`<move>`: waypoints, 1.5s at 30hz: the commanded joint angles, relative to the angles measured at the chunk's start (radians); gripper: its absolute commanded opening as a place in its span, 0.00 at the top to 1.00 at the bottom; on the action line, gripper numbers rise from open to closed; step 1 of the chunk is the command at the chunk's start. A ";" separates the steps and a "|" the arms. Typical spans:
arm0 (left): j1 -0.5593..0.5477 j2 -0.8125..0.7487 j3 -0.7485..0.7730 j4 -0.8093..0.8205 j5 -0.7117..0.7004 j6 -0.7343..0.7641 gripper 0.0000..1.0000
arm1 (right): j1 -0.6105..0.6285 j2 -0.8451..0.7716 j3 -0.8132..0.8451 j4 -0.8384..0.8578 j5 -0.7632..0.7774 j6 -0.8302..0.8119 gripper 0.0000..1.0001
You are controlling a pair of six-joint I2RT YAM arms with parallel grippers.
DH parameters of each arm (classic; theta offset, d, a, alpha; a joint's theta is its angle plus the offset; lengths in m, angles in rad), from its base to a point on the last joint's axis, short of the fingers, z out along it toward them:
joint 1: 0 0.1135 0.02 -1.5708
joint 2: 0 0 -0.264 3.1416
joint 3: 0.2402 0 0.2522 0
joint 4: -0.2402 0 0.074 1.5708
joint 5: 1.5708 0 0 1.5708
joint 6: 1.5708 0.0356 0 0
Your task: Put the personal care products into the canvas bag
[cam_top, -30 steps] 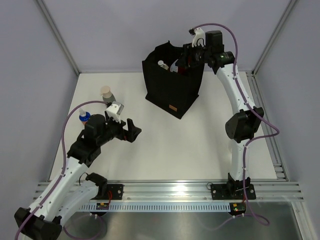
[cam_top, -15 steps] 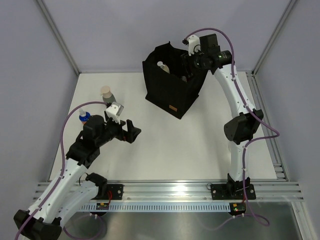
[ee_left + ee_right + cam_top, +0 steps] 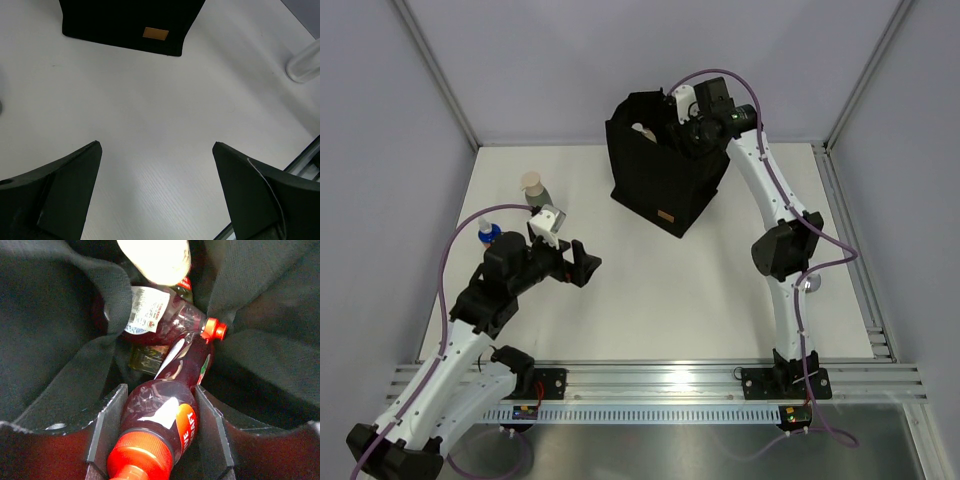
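The black canvas bag (image 3: 665,180) stands upright at the back of the table, its tan label (image 3: 155,33) facing the front. My right gripper (image 3: 160,390) reaches down into the bag's mouth, shut on a maroon bottle (image 3: 167,415) with a red cap. Below it inside the bag lie another maroon bottle (image 3: 160,310) and a pale beige bottle (image 3: 155,257). A grey bottle with a beige cap (image 3: 532,187) and a blue-capped bottle (image 3: 488,235) stand on the table at the left. My left gripper (image 3: 582,262) hovers open and holds nothing.
A silver-white bottle (image 3: 305,62) lies on the table at the right, close to the right arm's elbow (image 3: 782,248). Grey walls enclose the table on three sides, and an aluminium rail (image 3: 660,380) runs along the front edge.
The right arm has swung left and lowered the maroon bottle further into the bag's mouth. The left arm has stayed in place.
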 commanded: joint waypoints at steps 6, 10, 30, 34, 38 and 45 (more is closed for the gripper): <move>0.000 -0.007 0.008 0.043 0.013 0.016 0.01 | -0.015 -0.016 0.017 0.038 -0.130 0.026 0.16; 0.000 -0.016 0.005 0.043 0.002 0.013 0.01 | -0.045 -0.065 0.054 0.036 -0.240 0.052 0.03; 0.000 0.039 0.037 -0.034 -0.594 -0.316 0.01 | -0.269 -0.842 -0.804 0.257 -0.830 0.022 0.00; 0.000 0.101 0.078 -0.037 -0.752 -0.462 0.01 | -0.295 -1.046 -1.062 0.275 -0.895 -0.069 0.01; 0.012 0.258 0.161 0.011 -0.821 -0.473 0.01 | -0.323 -1.200 -1.285 0.386 -0.943 -0.084 0.01; 0.132 0.597 0.323 0.060 -0.835 -0.409 0.01 | -0.343 -1.306 -1.398 0.406 -0.977 -0.115 0.00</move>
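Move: The red bottle is still in the right hand's fingers inside the canvas bag's mouth; the bag's middle is about 3 cm left of that hand, level fore and aft, 10 cm below, the cream bottle some 10 cm left, 2 ahead, 6 below. The green pump bottle stands about 21 cm ahead of the left hand, 13 left and 13 lower; the orange bottle about 12 ahead, 23 left, 14 below. The red bottle is let go in the bag as the right fingers spread wide; the hand then rises about 20 cm out of the mouth, draws back nearly 30 cm, a little right, and sinks again over the open table. Partway through, the open left hand sets off forward and left, slightly down, towards the green pump bottle, its wrist swinging some 55 degrees counter-clockwise. ##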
